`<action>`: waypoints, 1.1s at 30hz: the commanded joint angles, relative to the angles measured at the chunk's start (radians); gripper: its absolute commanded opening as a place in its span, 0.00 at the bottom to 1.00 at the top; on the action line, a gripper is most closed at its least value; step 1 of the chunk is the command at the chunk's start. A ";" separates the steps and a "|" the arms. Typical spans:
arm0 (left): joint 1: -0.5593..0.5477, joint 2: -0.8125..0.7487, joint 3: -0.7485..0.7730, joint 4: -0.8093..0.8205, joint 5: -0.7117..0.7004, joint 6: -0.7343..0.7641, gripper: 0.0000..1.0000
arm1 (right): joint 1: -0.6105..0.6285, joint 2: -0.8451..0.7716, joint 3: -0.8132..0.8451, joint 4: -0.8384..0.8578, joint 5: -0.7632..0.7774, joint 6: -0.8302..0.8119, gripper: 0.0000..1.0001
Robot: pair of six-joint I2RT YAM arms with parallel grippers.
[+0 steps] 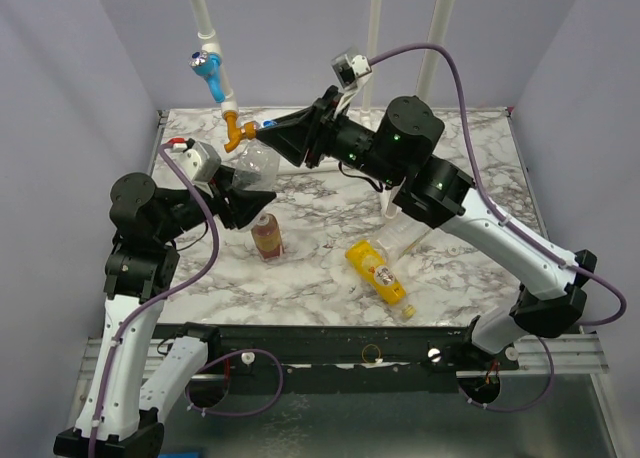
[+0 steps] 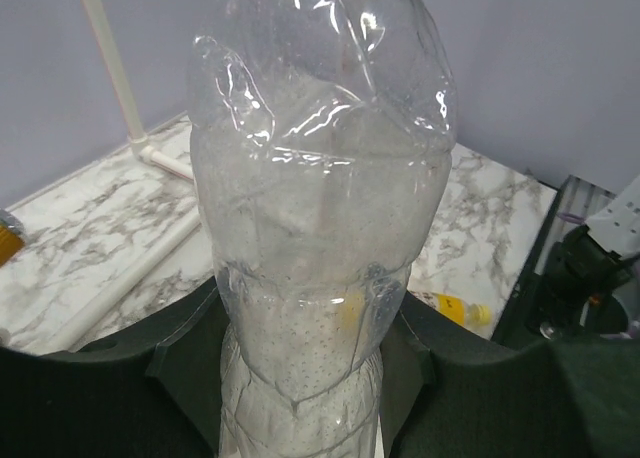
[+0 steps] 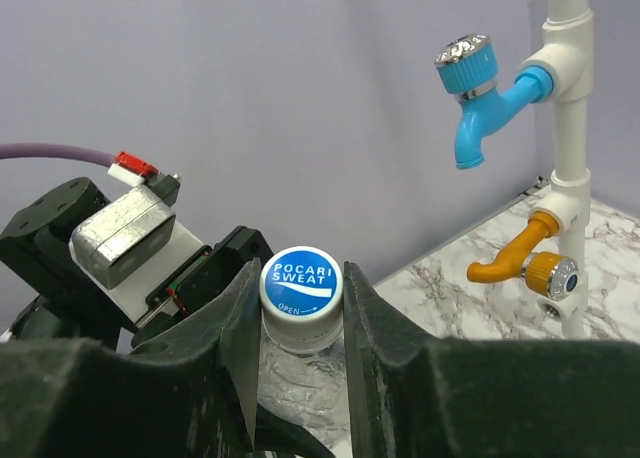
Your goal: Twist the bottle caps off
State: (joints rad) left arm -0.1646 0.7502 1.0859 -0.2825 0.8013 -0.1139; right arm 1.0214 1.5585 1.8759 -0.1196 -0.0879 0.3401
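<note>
My left gripper (image 1: pixel 240 193) is shut on the body of the wider clear bottle (image 1: pixel 257 164) and holds it up off the table. In the left wrist view the bottle (image 2: pixel 320 208) fills the frame, with the gripper (image 2: pixel 300 353) closed round its lower part. My right gripper (image 1: pixel 272 136) is shut on the bottle's blue-and-white cap (image 3: pixel 302 281), one finger pressed against each side of it (image 3: pixel 303 300). The brown bottle with a red label (image 1: pixel 267 236) stands on the table. The yellow-orange bottle (image 1: pixel 378 271) lies on its side, and its yellow cap (image 2: pixel 481 315) shows in the left wrist view. A slim clear bottle (image 1: pixel 405 238) lies partly under the right arm.
A white pipe with a blue tap (image 1: pixel 205 66) and an orange tap (image 1: pixel 238 133) rises at the back left, close to my right gripper; both taps show in the right wrist view (image 3: pixel 470 78), (image 3: pixel 520 263). More white pipes (image 1: pixel 435 28) stand at the back. The marble table (image 1: pixel 480 168) is walled in.
</note>
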 commanded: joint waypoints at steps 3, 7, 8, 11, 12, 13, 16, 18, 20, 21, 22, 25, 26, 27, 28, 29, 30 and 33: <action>0.002 0.037 0.066 0.025 0.272 -0.183 0.00 | 0.002 -0.130 -0.131 0.185 -0.199 -0.074 0.02; 0.002 0.075 0.107 0.024 0.433 -0.298 0.00 | 0.002 -0.208 -0.219 0.295 -0.428 -0.109 0.01; 0.002 0.081 0.112 0.024 0.457 -0.316 0.00 | 0.002 -0.222 -0.231 0.310 -0.498 -0.108 0.01; 0.002 0.089 0.121 0.026 0.522 -0.356 0.00 | 0.000 -0.241 -0.257 0.356 -0.668 -0.092 0.01; 0.002 0.090 0.122 0.028 0.535 -0.363 0.00 | 0.000 -0.241 -0.258 0.359 -0.709 -0.090 0.01; 0.002 0.091 0.123 0.028 0.544 -0.367 0.00 | 0.000 -0.239 -0.258 0.357 -0.742 -0.089 0.01; 0.002 0.091 0.122 0.028 0.562 -0.374 0.00 | 0.000 -0.236 -0.265 0.355 -0.777 -0.092 0.01; 0.002 0.089 0.119 0.031 0.558 -0.371 0.00 | -0.001 -0.238 -0.269 0.345 -0.763 -0.103 0.01; 0.002 0.085 0.115 0.032 0.543 -0.358 0.00 | -0.001 -0.242 -0.269 0.322 -0.673 -0.131 0.24; 0.001 0.080 0.110 0.032 0.521 -0.344 0.00 | -0.001 -0.244 -0.265 0.304 -0.568 -0.143 0.51; 0.002 0.072 0.104 0.032 0.489 -0.328 0.00 | -0.001 -0.247 -0.259 0.286 -0.461 -0.148 0.66; 0.002 0.036 0.075 0.032 0.324 -0.231 0.00 | 0.000 -0.255 -0.250 0.268 -0.145 -0.161 0.83; 0.001 0.023 0.067 0.032 0.262 -0.191 0.00 | 0.000 -0.254 -0.245 0.265 -0.090 -0.156 0.85; 0.002 0.013 0.057 0.031 0.214 -0.156 0.00 | 0.000 -0.246 -0.227 0.245 -0.044 -0.151 0.87; 0.002 0.004 0.049 0.030 0.167 -0.117 0.00 | 0.000 -0.231 -0.200 0.214 -0.016 -0.145 0.87; 0.002 -0.004 0.039 0.030 0.135 -0.082 0.00 | 0.000 -0.203 -0.155 0.161 -0.003 -0.135 0.87; 0.002 -0.012 0.030 0.029 0.102 -0.042 0.00 | 0.001 -0.171 -0.105 0.099 0.008 -0.126 0.87; 0.002 -0.019 0.012 0.027 0.028 0.020 0.00 | 0.001 -0.041 0.093 -0.117 0.049 -0.107 0.87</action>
State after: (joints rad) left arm -0.1658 0.7551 1.1179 -0.2508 1.0252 -0.2440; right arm 1.0191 1.3930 1.7744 0.0338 -0.1986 0.2100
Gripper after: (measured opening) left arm 0.506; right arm 0.868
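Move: The right hand already has the blue cap of the clear bottle between its fingertips. The left hand grips that bottle, its cap some 13 cm above this hand, about 3 cm farther out and 4 cm to its right. From the right hand, the orange tap is some 20 cm ahead, 8 cm left and 33 cm down; the brown bottle stands level ahead, 4 cm left and 43 cm down. Right fingers keep the blue cap pinched while both hands draw back some 11 cm and a little right and up, twisting against each other: the right about 30 degrees counter-clockwise, tipping its fingers up, the left, still gripping the bottle, about 35 clockwise. Then the right opens wide, coming free up and forward, and the left swings the bottle forward about 6 cm, turning partly back. ##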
